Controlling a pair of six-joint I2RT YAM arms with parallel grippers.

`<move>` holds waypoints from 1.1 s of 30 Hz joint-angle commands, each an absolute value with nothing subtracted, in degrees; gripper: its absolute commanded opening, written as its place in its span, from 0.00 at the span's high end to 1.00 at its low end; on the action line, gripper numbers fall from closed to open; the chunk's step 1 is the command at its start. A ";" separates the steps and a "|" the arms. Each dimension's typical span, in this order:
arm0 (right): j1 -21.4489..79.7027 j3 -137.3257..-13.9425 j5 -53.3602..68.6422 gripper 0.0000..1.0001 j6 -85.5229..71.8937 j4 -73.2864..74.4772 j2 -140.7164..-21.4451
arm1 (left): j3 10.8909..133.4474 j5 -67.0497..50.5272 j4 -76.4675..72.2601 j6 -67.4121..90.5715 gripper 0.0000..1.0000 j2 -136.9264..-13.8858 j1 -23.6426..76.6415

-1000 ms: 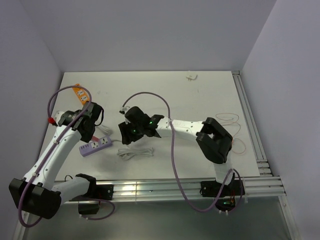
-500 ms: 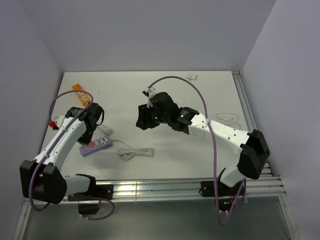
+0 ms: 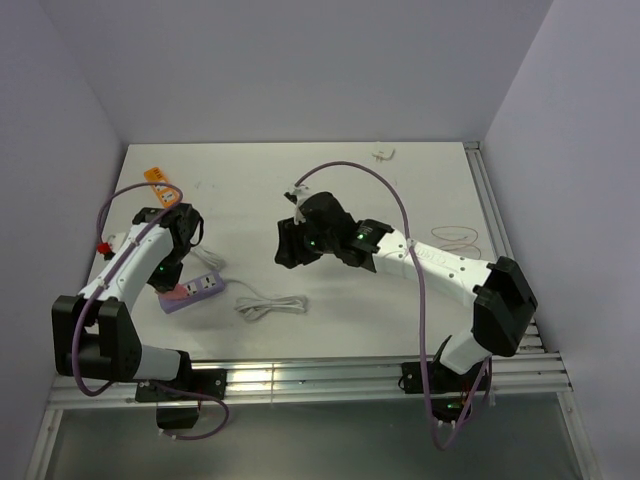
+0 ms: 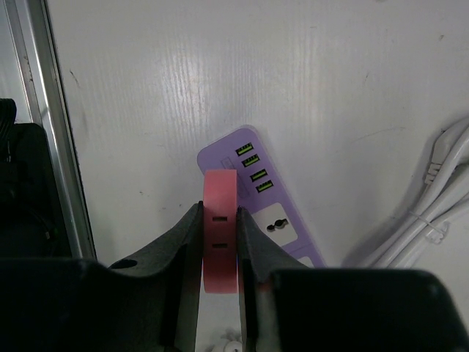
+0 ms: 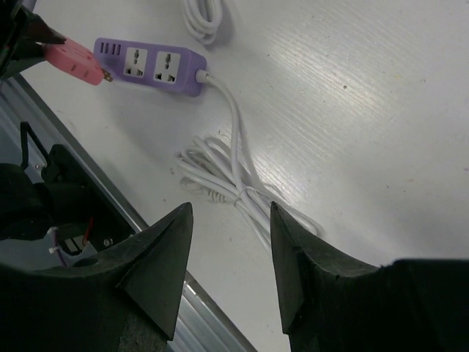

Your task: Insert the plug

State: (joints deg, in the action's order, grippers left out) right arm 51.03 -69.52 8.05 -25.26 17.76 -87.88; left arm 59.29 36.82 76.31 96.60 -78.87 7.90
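The salmon-pink plug [image 4: 220, 233] is clamped edge-on between the black fingers of my left gripper [image 4: 220, 214], which is shut on it. It hangs at the left end of the lilac power strip [image 4: 272, 214], by the row of small green ports. From the right wrist view the plug [image 5: 73, 59] shows its prongs pointing toward the strip [image 5: 150, 66], a little short of its end. In the top view the plug [image 3: 176, 293] sits beside the strip [image 3: 196, 289] under my left gripper [image 3: 172, 278]. My right gripper [image 5: 231, 209] is open and holds nothing, hovering mid-table [image 3: 287, 245].
The strip's white cord lies bundled [image 3: 270, 306] near the front of the table. An orange power strip [image 3: 160, 184] lies at the back left, a small white item [image 3: 383, 153] at the back, and thin pink cord loops [image 3: 462, 238] at the right. Metal rails [image 3: 350, 375] run along the front edge.
My right gripper has pulled back from beside the lilac strip to the middle of the table. The left gripper has shifted with the plug toward the strip's left end.
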 commanded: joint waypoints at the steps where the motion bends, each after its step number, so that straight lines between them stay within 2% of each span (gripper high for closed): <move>1: 50.54 -68.38 10.45 0.46 -24.96 13.89 -89.11 | 61.96 36.65 78.66 96.50 1.00 -78.57 7.73; 5: 50.19 -68.81 11.87 0.51 -27.07 13.71 -93.24 | 62.58 36.04 78.66 96.51 1.00 -79.01 7.73; 10: 49.92 -68.21 7.31 0.68 -28.65 15.29 -97.99 | 62.84 35.86 78.66 95.63 1.00 -78.75 7.73; 19: 49.92 -65.30 10.89 0.66 -27.07 13.10 -97.56 | 68.73 44.73 77.53 78.86 1.00 -82.27 8.35; 22: 50.10 -64.69 13.09 0.66 -27.33 12.13 -97.30 | 67.86 43.35 70.52 68.07 1.00 -78.33 9.14; 24: 50.01 -64.07 14.15 0.66 -27.42 11.17 -97.03 | 64.36 40.53 59.74 54.36 1.00 -72.18 9.84; 27: 50.01 -63.90 13.80 0.66 -27.16 11.34 -96.59 | 57.87 30.71 49.08 38.72 1.00 -61.82 10.37; 28: 50.10 -63.72 13.45 0.66 -26.72 11.34 -96.50 | 55.74 27.37 41.04 34.50 1.00 -58.92 10.46; 30: 50.01 -63.37 12.75 0.66 -26.46 11.60 -95.72 | 51.53 23.21 36.49 27.35 1.00 -51.88 10.46; 33: 50.01 -62.58 12.48 0.66 -25.93 11.34 -94.66 | 52.63 19.44 36.29 18.21 1.00 -50.79 10.55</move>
State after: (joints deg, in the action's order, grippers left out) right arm 50.26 -63.22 13.04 -27.11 12.93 -98.26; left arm 52.07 26.92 45.63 35.00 -50.50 10.35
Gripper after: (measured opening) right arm 0.343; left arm 0.256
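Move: My left hand holds the pink plug above the purple strip. The socket beside the USB ports lies about 3 cm ahead, 3 cm to the right and 8 cm below; the orange strip's bundled cord lies some 11 cm ahead and 7 cm right. From my empty right hand, the purple strip's coiled cord is about 4 cm back, 4 cm left and 17 cm down, with that socket roughly 23 cm left and 1 cm back. I keep my left fingers shut on the plug, hover almost still at first, then lift it away from the socket, about 8 cm up and 4 cm forward, veering right late on while the wrist swings some 55 degrees clockwise. Meanwhile I drop my right hand about 10 cm towards the coiled cord, narrow its fingers part-way and hold it there, with no touch visible. ##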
